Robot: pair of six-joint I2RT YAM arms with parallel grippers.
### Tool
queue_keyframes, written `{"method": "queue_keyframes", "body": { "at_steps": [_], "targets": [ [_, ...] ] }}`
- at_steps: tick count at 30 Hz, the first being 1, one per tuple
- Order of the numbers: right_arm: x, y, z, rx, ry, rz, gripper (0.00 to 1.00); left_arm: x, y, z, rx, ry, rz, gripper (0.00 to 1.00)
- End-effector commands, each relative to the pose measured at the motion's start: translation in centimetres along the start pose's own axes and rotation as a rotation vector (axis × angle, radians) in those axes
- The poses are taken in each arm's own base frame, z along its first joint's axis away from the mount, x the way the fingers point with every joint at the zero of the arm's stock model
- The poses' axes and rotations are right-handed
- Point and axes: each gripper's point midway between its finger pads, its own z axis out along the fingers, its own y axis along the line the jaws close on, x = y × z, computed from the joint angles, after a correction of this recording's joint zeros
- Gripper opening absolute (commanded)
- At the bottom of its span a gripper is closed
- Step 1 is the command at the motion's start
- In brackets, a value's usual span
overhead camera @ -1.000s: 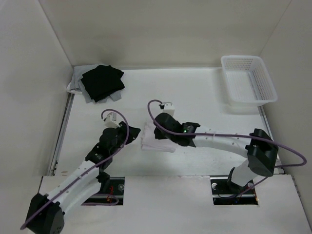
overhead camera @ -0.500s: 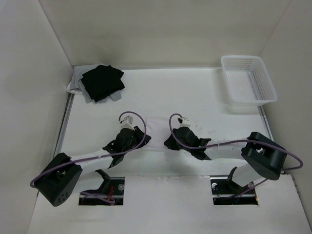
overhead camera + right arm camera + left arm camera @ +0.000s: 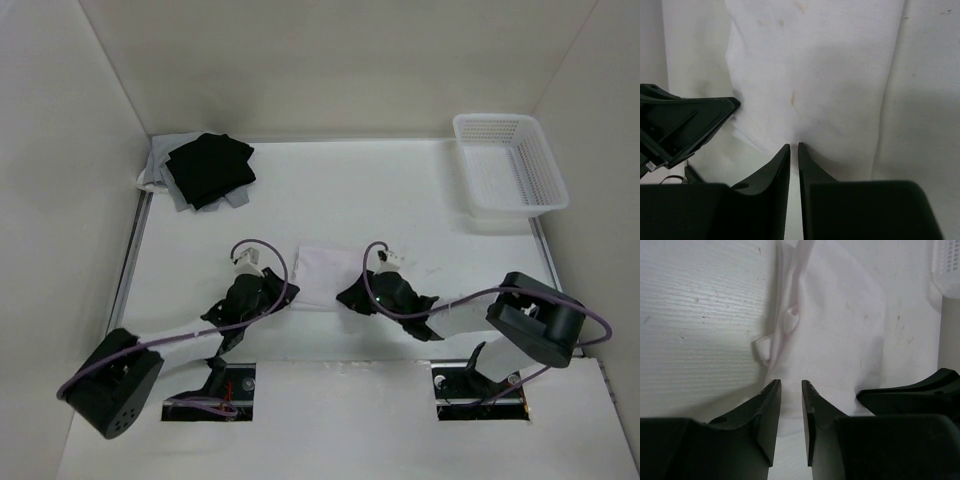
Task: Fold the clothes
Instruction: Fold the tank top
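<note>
The clothes (image 3: 325,275) lie as a flat, folded white rectangle with a pinkish tint at the table's middle, between my two arms. My left gripper (image 3: 284,292) sits low at its left near corner, and my right gripper (image 3: 346,296) at its right near corner. In the left wrist view the clothes (image 3: 835,325) show a rumpled left edge, and the left gripper (image 3: 791,383) has a narrow gap with nothing pinched. In the right wrist view the right gripper (image 3: 794,146) stands a slit apart at the near edge of the clothes (image 3: 830,75).
A white mesh basket (image 3: 510,165) stands at the back right. A folded black cloth (image 3: 210,168) lies on a grey cloth (image 3: 163,182) in the back left corner. White walls enclose the table on three sides.
Both arms came down at the cloth's near corners and drew back slightly toward me. The cloth stayed a flat folded rectangle. The right jaws parted a little.
</note>
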Motion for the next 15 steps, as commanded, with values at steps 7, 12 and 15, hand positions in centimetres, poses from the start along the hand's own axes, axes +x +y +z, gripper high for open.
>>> {"method": "queue_keyframes", "body": {
  "at_steps": [7, 12, 15],
  "targets": [
    [-8.2, 7.3, -5.5, -0.225, -0.197, -0.088, 0.37, -8.4, -2.3, -4.2, -0.016, -0.257, 0.134, 0.34],
    [-15.2, 6.8, -9.2, -0.183, -0.399, -0.127, 0.47, -11.0, -2.3, -4.8, -0.084, -0.295, 0.171, 0.41],
    [-20.0, 4.9, -11.7, -0.119, -0.559, -0.092, 0.53, -11.2, -2.2, -4.6, -0.114, -0.274, 0.187, 0.43]
  ]
}}
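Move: The folded tank top lies just under both hands, which are at its near side. Its middle is about 3 cm ahead and 7 cm to the right of the left hand, some 4 cm ahead and 3 cm to the left of the right hand, and 2 cm below each. The black cloth pile lies roughly 28 cm ahead and 20 cm left of the left hand. The white basket stands about 29 cm ahead and 40 cm right of the right hand. The folded tank top is left on the table as both hands rise off its near side and part. The right goes up about 17 cm, swinging out right and somewhat forward; the left climbs roughly 10 cm, drifting left and a little forward. Both sets of fingers open empty and tip upward, the right's more. ##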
